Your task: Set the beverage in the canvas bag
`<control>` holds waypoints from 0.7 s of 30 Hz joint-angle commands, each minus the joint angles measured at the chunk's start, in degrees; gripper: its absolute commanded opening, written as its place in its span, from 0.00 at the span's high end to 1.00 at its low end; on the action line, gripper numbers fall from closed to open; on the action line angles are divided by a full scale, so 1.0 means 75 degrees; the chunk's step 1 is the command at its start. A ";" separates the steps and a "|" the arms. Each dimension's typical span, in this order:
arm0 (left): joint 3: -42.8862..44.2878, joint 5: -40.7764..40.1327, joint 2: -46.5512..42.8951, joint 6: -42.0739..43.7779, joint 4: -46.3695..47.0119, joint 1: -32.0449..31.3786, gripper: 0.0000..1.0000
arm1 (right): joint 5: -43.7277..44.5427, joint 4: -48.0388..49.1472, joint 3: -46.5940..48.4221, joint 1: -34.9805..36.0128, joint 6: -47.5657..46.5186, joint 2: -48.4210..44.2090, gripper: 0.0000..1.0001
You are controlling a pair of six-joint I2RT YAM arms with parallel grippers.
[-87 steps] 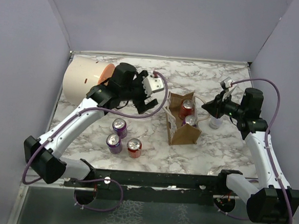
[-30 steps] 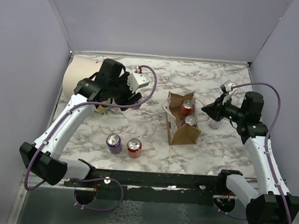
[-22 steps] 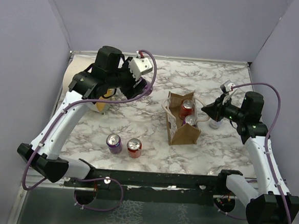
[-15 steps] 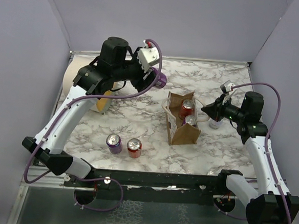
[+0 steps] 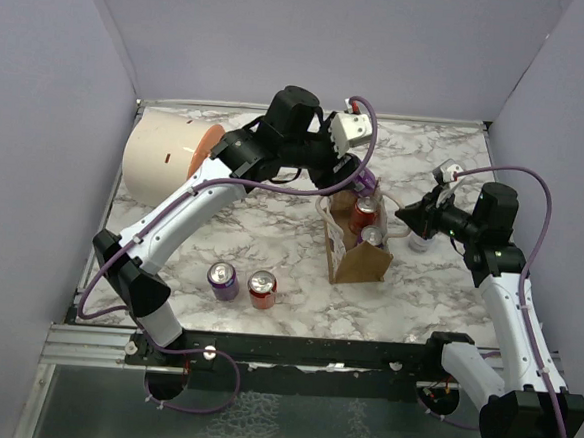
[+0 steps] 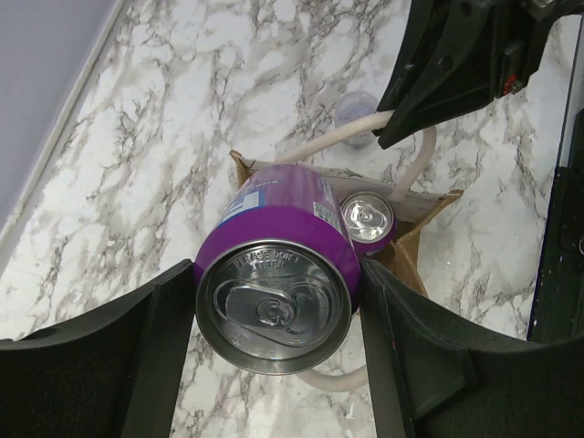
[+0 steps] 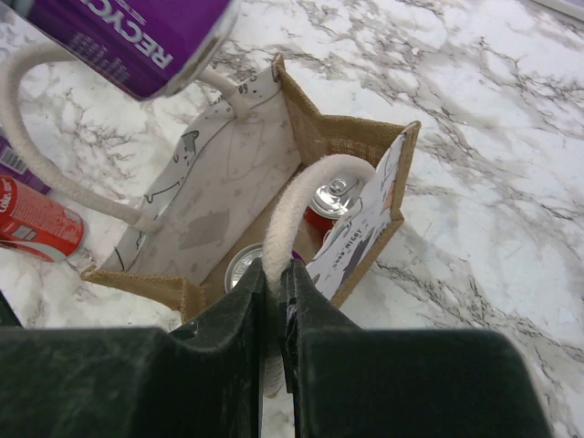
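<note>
A purple beverage can is clamped between the two black fingers of my left gripper, top end toward the camera. It hangs tilted just above the far rim of the brown canvas bag. From above, the left gripper sits over the bag's back edge. Inside the bag stand a red can and a purple can. My right gripper is shut on one white rope handle, pulling it to the right. In the right wrist view the purple can shows at the top left.
A big cream cylinder with an orange face lies at the back left. A purple can and a red can stand on the marble to the left of the bag, toward the front. A pale cup stands under the right wrist.
The left arm has swung right from the cream cylinder, carrying the purple can up and over to the bag's far rim. The right gripper has kept its hold on the handle.
</note>
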 commanded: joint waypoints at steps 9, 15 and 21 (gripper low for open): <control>0.0544 0.0145 0.1350 -0.0256 0.0360 -0.0238 1.00 | 0.0729 0.0359 -0.0443 -0.0040 0.0124 -0.0494 0.99; 0.0810 -0.0161 0.1875 -0.0272 -0.0307 -0.0347 1.00 | 0.1178 0.0289 -0.0296 -0.0040 0.0180 -0.0480 0.99; 0.0715 -0.0308 0.1950 -0.0172 -0.0674 -0.0374 1.00 | 0.1205 0.0285 -0.0217 -0.0040 0.0226 -0.0378 0.99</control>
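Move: The left hand holds the purple can high over the canvas bag, whose middle lies about 6 cm to its right, level with it front to back, and some 26 cm below. Inside the bag, the red can stands about 4 cm ahead and 7 cm to the hand's right, and the bagged purple can about 2 cm back and 8 cm to its right. From the right hand, which grips the bag's handle, the bag's middle is roughly 9 cm left, 1 cm ahead and 13 cm below. The left arm lowers the held purple can about 13 cm towards the bag's open mouth, easing some 4 cm to the right on the way, while the wrist tilts about 20 degrees so that the fingers point more steeply down; they keep their grip near the can's top. The right hand stays shut on the near handle and draws it a little to the right, 1 to 2 cm, sinking slightly and turning a few degrees clockwise. ##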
